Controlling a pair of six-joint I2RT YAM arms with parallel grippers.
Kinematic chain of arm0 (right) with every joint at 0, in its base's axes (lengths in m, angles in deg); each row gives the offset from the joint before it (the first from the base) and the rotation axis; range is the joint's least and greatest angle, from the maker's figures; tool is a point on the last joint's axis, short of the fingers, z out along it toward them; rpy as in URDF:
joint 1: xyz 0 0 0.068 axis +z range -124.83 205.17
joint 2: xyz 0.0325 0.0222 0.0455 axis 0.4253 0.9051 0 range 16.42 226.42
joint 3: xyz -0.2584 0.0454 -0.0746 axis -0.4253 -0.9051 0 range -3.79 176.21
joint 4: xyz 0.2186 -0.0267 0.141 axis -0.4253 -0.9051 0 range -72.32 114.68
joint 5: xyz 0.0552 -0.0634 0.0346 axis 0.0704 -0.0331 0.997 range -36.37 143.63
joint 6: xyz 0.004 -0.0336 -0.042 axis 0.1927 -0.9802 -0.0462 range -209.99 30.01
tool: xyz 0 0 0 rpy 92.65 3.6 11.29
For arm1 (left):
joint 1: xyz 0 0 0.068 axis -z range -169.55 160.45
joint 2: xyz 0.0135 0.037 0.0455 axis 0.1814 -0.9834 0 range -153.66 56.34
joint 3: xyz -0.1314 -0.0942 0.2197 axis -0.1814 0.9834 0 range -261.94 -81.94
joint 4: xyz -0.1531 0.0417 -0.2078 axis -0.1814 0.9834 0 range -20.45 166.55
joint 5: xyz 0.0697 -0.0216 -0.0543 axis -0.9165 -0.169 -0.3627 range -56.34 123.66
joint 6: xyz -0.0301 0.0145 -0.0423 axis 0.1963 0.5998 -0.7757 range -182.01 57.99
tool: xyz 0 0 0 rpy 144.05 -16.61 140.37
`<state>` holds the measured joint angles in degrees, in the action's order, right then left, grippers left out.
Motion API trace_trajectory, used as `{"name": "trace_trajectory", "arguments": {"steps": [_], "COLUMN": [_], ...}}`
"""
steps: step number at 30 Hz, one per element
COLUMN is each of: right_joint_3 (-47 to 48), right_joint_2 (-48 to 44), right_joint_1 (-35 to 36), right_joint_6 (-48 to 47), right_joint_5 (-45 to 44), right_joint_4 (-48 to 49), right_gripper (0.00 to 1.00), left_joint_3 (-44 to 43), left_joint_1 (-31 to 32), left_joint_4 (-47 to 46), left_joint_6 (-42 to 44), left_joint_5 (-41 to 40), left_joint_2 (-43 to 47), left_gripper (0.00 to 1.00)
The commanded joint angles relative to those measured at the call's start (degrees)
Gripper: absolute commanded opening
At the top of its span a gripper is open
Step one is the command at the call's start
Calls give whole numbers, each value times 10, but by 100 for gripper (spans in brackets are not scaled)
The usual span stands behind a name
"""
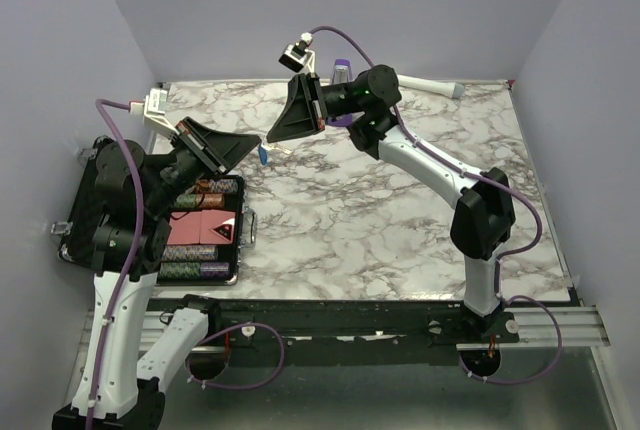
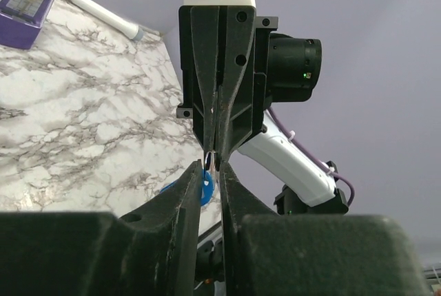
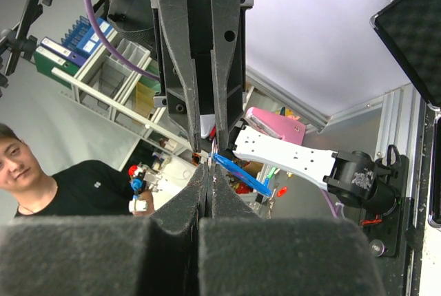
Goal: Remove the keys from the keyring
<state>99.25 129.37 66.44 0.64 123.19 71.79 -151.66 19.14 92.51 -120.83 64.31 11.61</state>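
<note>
Both grippers meet tip to tip in the air above the marble table [image 1: 400, 210]. My right gripper [image 3: 209, 175] is shut on the tiny silvery keyring [image 2: 209, 159], and in the left wrist view it comes down from above. The blue-headed key [image 2: 205, 187] hangs from the ring; in the right wrist view this key [image 3: 242, 176] slants off to the right. My left gripper [image 2: 211, 168] has its jaws a narrow gap apart, with the ring at that gap and the blue head outside it. From above, the blue key [image 1: 262, 155] shows just under the joined tips.
An open black case [image 1: 90, 200] with rows of chips lies at the table's left edge, under my left arm. A purple block [image 1: 342, 72] and a white cylinder [image 1: 440, 85] lie at the back edge. Grey walls close in three sides.
</note>
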Motion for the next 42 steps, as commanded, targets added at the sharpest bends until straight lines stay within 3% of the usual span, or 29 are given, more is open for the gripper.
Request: {"name": "trace_trajectory", "arguments": {"steps": [1, 3, 11, 18, 30, 35, 42], "right_joint_3": [22, 22, 19, 5, -14, -5, -31], "right_joint_2": [11, 11, 11, -11, -34, -40, -63], "right_joint_1": [2, 2, 2, 2, 2, 1, 2], "right_joint_6": [3, 3, -3, -97, -178, -237, -251], "right_joint_5": [13, 12, 17, 30, 23, 23, 22], "right_joint_4": [19, 19, 11, -109, -201, -282, -295], "right_gripper": [1, 1, 1, 1, 1, 1, 1], "left_joint_3": [4, -2, -25, -75, -154, -179, -176], "left_joint_1": [-3, -3, -2, 0, 19, 44, 59], "left_joint_4": [-21, -14, 14, 68, 172, 210, 228], "left_joint_6": [-4, 3, 22, 75, 169, 207, 218], "left_joint_5": [22, 20, 19, 44, 114, 131, 142], "left_joint_2": [0, -4, -17, -54, -126, -152, -164], "left_gripper": [17, 0, 0, 0, 0, 0, 0]}}
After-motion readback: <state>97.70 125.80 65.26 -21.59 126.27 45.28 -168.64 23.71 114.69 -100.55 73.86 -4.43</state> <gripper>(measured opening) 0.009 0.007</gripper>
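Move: The keyring, already in the right fingers, stands about 1 cm to the right of the slightly open left fingertips, level with them and at about the same height. From the left hand, the blue tag hangs roughly 3 cm lower, 1 cm back and 1 cm to the right; the key is some 4 cm to the right, 1 cm back and 2 cm lower. From the right hand, the ring is about 1 cm to the left, otherwise level. The left fingers shut and pinch the edge of the ring while the right fingers keep their hold on it. The left hand first eases slightly forward, then comes back while pushing right and down about 3 cm each, in against the right fingertips, its left side rolling up and its point swinging clockwise, each some 15 degrees. The right hand sinks about 4 cm, easing slightly forward. ##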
